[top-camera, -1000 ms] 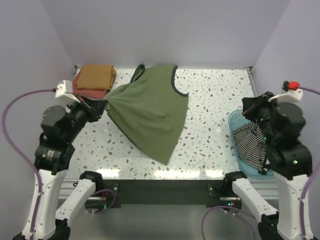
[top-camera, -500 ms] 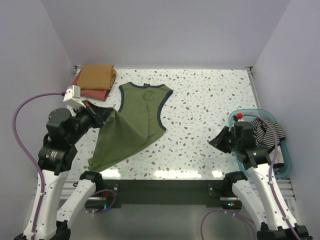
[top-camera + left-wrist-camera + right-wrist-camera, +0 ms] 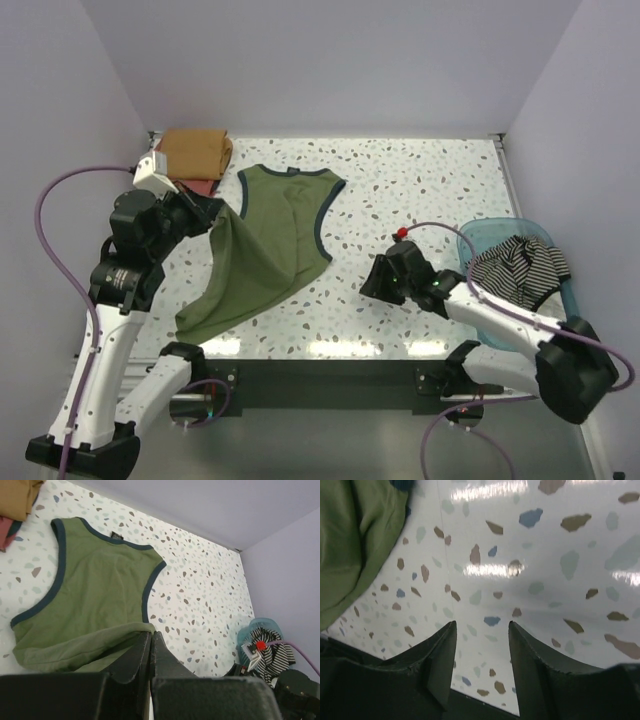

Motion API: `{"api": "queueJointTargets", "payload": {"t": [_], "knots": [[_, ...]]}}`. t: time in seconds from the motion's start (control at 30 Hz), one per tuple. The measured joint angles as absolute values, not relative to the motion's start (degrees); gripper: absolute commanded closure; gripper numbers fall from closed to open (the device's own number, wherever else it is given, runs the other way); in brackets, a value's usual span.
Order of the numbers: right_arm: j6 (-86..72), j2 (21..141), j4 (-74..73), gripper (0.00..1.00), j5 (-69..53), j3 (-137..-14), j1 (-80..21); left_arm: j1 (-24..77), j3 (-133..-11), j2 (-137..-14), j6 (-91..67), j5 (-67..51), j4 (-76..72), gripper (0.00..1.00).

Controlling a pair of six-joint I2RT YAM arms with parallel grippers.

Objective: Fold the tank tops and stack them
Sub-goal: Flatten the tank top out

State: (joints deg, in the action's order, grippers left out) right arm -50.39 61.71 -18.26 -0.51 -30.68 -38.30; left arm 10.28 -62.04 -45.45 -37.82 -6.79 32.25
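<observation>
The olive green tank top [image 3: 270, 245] with navy trim lies on the table, neck end far, its left side lifted. My left gripper [image 3: 216, 214] is shut on that raised edge; the left wrist view shows a fold of the green top [image 3: 90, 585] pinched at the left gripper [image 3: 151, 633]. My right gripper [image 3: 371, 283] hovers low over bare table right of the top, open and empty. The right wrist view shows the right gripper [image 3: 482, 625] with speckled table in its gap and the green top [image 3: 355, 545] at upper left. A striped tank top [image 3: 520, 268] lies in the basket.
The translucent blue basket [image 3: 500, 226] stands at the table's right edge. A folded mustard top [image 3: 195, 150] rests on a folded red one [image 3: 203, 186] in the far left corner. Pale lavender walls close in the back and sides.
The green top went from hanging spread in the air to lying on the table. My right arm swung from the basket out over the table's middle and its jaws opened.
</observation>
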Motion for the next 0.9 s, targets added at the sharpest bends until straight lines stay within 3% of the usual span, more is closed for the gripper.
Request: {"api": "queueJointTargets", "payload": {"t": [0.53, 0.6, 0.63, 0.67, 0.77, 0.9], "knots": [[-53.3, 97.8, -3.1, 0.50, 8.0, -53.5, -42.8, 10.3, -68.2, -53.4, -34.5, 0.8, 32.2, 1.00], [-53.3, 99.5, -3.2, 0.60, 8.1, -53.9, -42.8, 10.3, -68.7, -53.7, -33.9, 1.1, 32.2, 1.00], [-53.5, 100.2, -3.4, 0.75, 8.1, -54.0, -42.8, 10.3, -68.8, -53.8, -33.7, 1.2, 32.2, 1.00], [-53.7, 100.7, -3.5, 0.84, 8.2, -54.2, -42.8, 10.3, -69.0, -53.8, -33.5, 1.3, 32.2, 1.00], [-53.4, 102.1, -4.9, 1.00, 8.2, -56.4, -42.3, 10.3, -69.2, -54.0, -33.2, 1.4, 32.0, 1.00], [-52.3, 103.2, -6.4, 1.00, 6.5, -58.2, -37.7, 10.3, -69.2, -54.5, -33.1, 1.3, 31.8, 1.00]]}}
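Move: The tank top's underarm corner, the lower end of its navy armhole band, lies about 11 cm ahead of the open right hand, 10 cm to its left and some 4 cm below it. The shoulder end of that band is roughly 27 cm farther out than the corner and 3 cm to the corner's right. From the left hand, which already holds the tank top's hem high, the corner is some 18 cm right, 4 cm ahead and 31 cm down. Sweeping forward and left almost level, the open right hand covers nearly 15 cm to the tank top's underarm corner, drops about 4 cm onto it and shuts, pinching the end of the navy band. It then draws the pinched corner about 3 cm forward and 2 cm right. The left hand keeps its grip on the raised hem, easing about 4 cm forward and 2 cm left. ##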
